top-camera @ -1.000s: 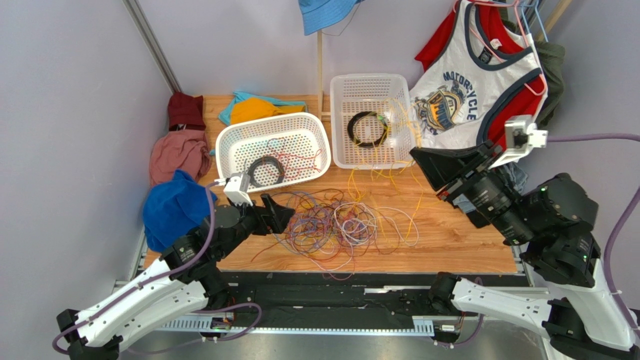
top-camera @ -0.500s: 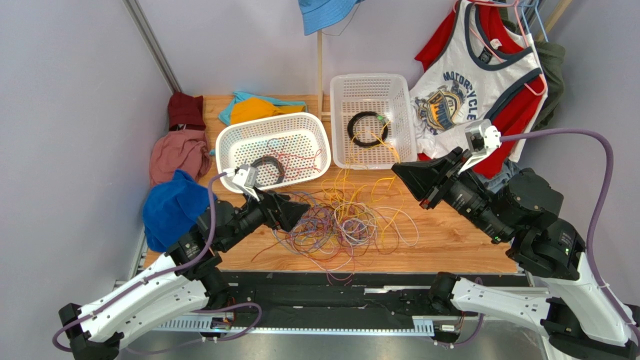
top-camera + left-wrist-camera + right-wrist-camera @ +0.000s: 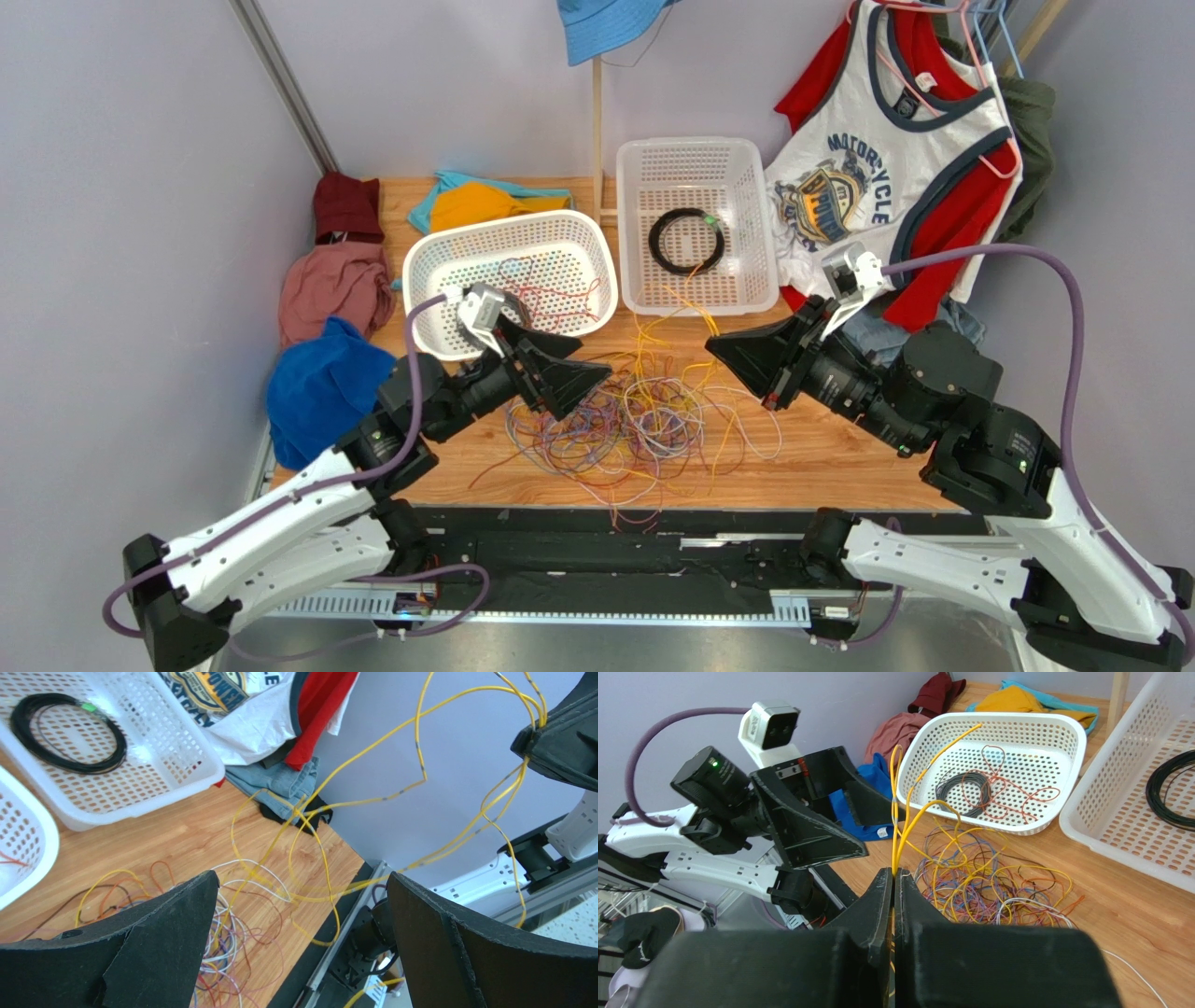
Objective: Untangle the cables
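The cables [image 3: 638, 417] lie in a many-coloured tangle in the middle of the wooden table, also seen in the right wrist view [image 3: 990, 875]. My right gripper [image 3: 716, 350] is shut on a few yellow cables [image 3: 901, 822]. These rise from the pinch and loop back down into the tangle. In the left wrist view the same yellow cables [image 3: 421, 749] hang in the air from the right gripper [image 3: 554, 742]. My left gripper [image 3: 589, 367] hovers over the tangle's left side, open wide [image 3: 302, 878], with nothing between its fingers. The two grippers face each other.
A white basket [image 3: 421, 273] behind the left gripper holds a black coil and a red wire. A second white basket [image 3: 629, 224] holds another black coil [image 3: 686, 240]. Clothes [image 3: 323, 385] are piled at the left, and a shirt [image 3: 870, 154] hangs at the back right.
The right gripper has swung left and down towards the tangle, carrying the yellow cables. The left gripper has moved forward and right over the tangle and stayed open.
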Tool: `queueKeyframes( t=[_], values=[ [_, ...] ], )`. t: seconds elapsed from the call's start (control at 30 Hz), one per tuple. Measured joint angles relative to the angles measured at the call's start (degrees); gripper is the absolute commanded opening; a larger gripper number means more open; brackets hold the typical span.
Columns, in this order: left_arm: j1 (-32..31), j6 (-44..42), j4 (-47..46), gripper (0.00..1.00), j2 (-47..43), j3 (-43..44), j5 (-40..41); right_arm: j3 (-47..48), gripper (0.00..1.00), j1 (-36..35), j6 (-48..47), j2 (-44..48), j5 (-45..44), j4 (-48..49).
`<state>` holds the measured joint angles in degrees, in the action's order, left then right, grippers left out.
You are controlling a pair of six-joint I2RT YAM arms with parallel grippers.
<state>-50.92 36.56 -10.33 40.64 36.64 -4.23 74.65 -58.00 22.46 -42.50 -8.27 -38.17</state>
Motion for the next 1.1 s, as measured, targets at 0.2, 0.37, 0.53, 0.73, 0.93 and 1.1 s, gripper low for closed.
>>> queueKeyframes(
  t=[0.2,0.37,0.53,0.73,0.93,1.1],
  values=[
    [0.0,0.0,-4.9,0.98,9.8,2.3,-3.2,-0.1,0.0,0.0,1.1,0.5,1.8,0.0],
    [0.0,0.1,-7.6,0.98,14.8,3.3,-5.3,-0.1,0.0,0.0,1.8,0.7,3.1,0.0],
    [0.0,0.0,-9.9,0.92,18.1,6.8,-6.5,-1.1,0.0,0.0,2.5,0.7,4.5,0.3],
    [-0.2,-0.1,-12.0,0.62,22.8,9.3,-7.8,-1.7,0.0,0.0,3.2,0.7,5.7,0.3],
    [-0.4,-1.3,-11.0,0.0,24.2,9.1,-7.7,-1.7,0.28,0.0,3.2,1.8,5.7,0.1],
    [-0.4,-3.3,-3.9,0.0,18.6,9.4,-4.4,-3.2,0.68,0.0,3.6,4.7,3.2,-1.1]
  ],
)
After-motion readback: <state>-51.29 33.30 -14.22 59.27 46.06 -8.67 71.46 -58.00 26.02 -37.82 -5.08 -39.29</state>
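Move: The yellow cable is already held up in the shut right fingers; the span facing the open left hand lies about 9 cm to its right, 3 cm ahead and 1 cm below. The tangled pile is some 8 cm ahead of the left hand, 2 cm right and 29 cm down; the oval basket is 28 cm ahead, 13 cm left, 27 cm down. From the right hand, the left gripper sits about 13 cm left, 3 cm ahead and 9 cm lower. Rightwards by about 8 cm and a little forward, the left hand goes open to the yellow cable near the right gripper, shuts its fingers on it, then eases back left some 2 cm, keeping its pinch. The right hand, drawing back about 2 cm, opens roughly halfway at the end and lets go of the cable. ##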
